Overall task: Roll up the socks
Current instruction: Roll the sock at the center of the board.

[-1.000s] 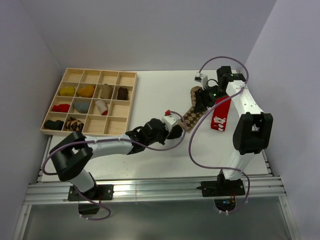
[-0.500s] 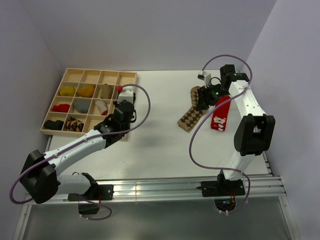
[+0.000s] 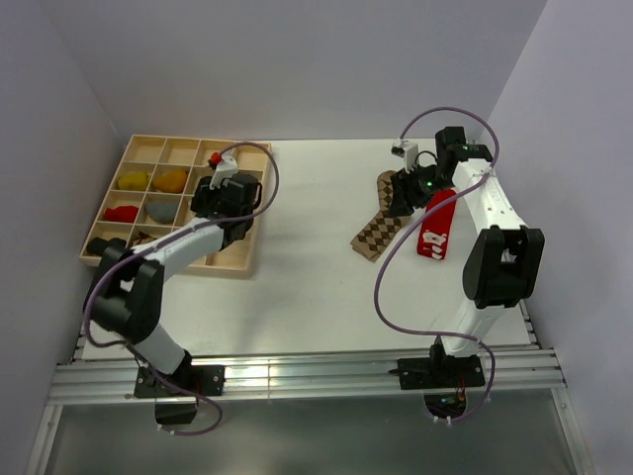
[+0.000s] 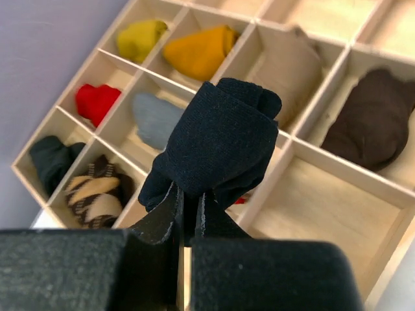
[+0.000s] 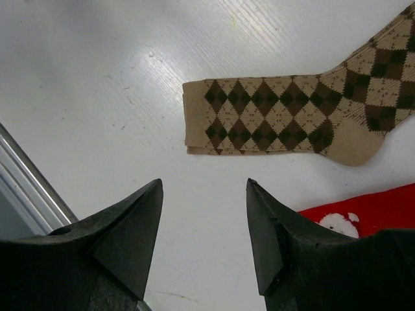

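Note:
The black sock [image 4: 217,142], rolled into a bundle, hangs over the middle of the wooden tray [image 3: 258,213] with my left gripper [image 4: 188,194] shut on its lower edge. In the top view the left gripper [image 3: 226,193] is above the tray's right columns. The brown-and-tan argyle sock [image 3: 379,230] lies flat on the table at the right, with the red sock [image 3: 435,228] just right of it. Above their far ends, my right gripper [image 3: 401,198] is open and holds nothing. In the right wrist view the argyle sock [image 5: 285,120] lies beyond the right gripper [image 5: 204,188], and the red sock [image 5: 369,207] is at the right.
The tray's compartments hold sock bundles: yellow [image 4: 141,37], orange [image 4: 201,50], red [image 4: 97,102], grey [image 4: 155,120], dark brown [image 4: 376,120], tan [image 4: 292,65], an argyle one [image 4: 97,191] and a dark one [image 4: 52,159]. White walls close in the table at left, back and right.
My left arm has swung from the table's middle to above the tray, carrying the black sock. The right arm has hardly moved and stays open.

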### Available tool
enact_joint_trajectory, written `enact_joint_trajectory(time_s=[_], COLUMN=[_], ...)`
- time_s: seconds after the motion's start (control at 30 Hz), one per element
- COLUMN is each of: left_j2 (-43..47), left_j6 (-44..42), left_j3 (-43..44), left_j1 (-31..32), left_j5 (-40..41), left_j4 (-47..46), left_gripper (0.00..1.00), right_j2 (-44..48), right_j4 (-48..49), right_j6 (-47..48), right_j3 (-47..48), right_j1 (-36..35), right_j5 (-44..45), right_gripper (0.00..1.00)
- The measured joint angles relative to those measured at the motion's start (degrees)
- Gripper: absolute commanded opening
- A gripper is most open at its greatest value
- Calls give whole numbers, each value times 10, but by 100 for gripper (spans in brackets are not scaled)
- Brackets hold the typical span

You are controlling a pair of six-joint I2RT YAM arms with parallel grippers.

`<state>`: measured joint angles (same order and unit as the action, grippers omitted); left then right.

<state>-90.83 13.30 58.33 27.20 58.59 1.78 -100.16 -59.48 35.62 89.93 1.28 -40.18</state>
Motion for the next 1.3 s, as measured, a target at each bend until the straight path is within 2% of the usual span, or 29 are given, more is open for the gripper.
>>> enact_joint_trajectory(time_s=[0.27,0.4,0.67,1.07,1.3], left_j2=[-170,-215,-242,-243,-203], left_j6=[42,60,95,116,141], left_j3=[85,114,181,196,172], left_j1=[7,20,32,17,18], left_j5=[-5,-9,-109,-232,-308], left_j4=[26,52,136,166,189], left_gripper=[0,0,0,0,0], right_j2=[0,0,0,0,1], right_j4=[3,3,3,1,-1], right_j6=[0,2,7,16,18], right_j3=[-4,-4,-9,-17,-23], right_j1=[4,9,17,18,18], right_j5=[3,5,8,16,18], right_gripper=[61,61,61,60,60])
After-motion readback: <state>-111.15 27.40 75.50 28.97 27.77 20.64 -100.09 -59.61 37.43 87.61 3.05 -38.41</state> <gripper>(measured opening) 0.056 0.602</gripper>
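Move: The left gripper holds the rolled black sock above the tray. The empty compartment meant for it is about 4 cm ahead, 9 cm right and 14 cm below. The white-and-red sock lies some 9 cm left of that compartment and level with it; the dark brown sock is 8 cm beyond it, and another empty compartment 9 cm nearer. From the right gripper the target compartment is roughly 40 cm left, 6 cm ahead and 15 cm below. Bring the left gripper down and slightly forward with the black sock, then sweep it right into the empty compartment in front of the dark brown sock: about 12 cm down and 11 cm right in all. Keep the fingers shut, tip them some 25 degrees further down while turning a little clockwise, carry on right against the tray's right wall, and finish drawing back about 2 cm. ##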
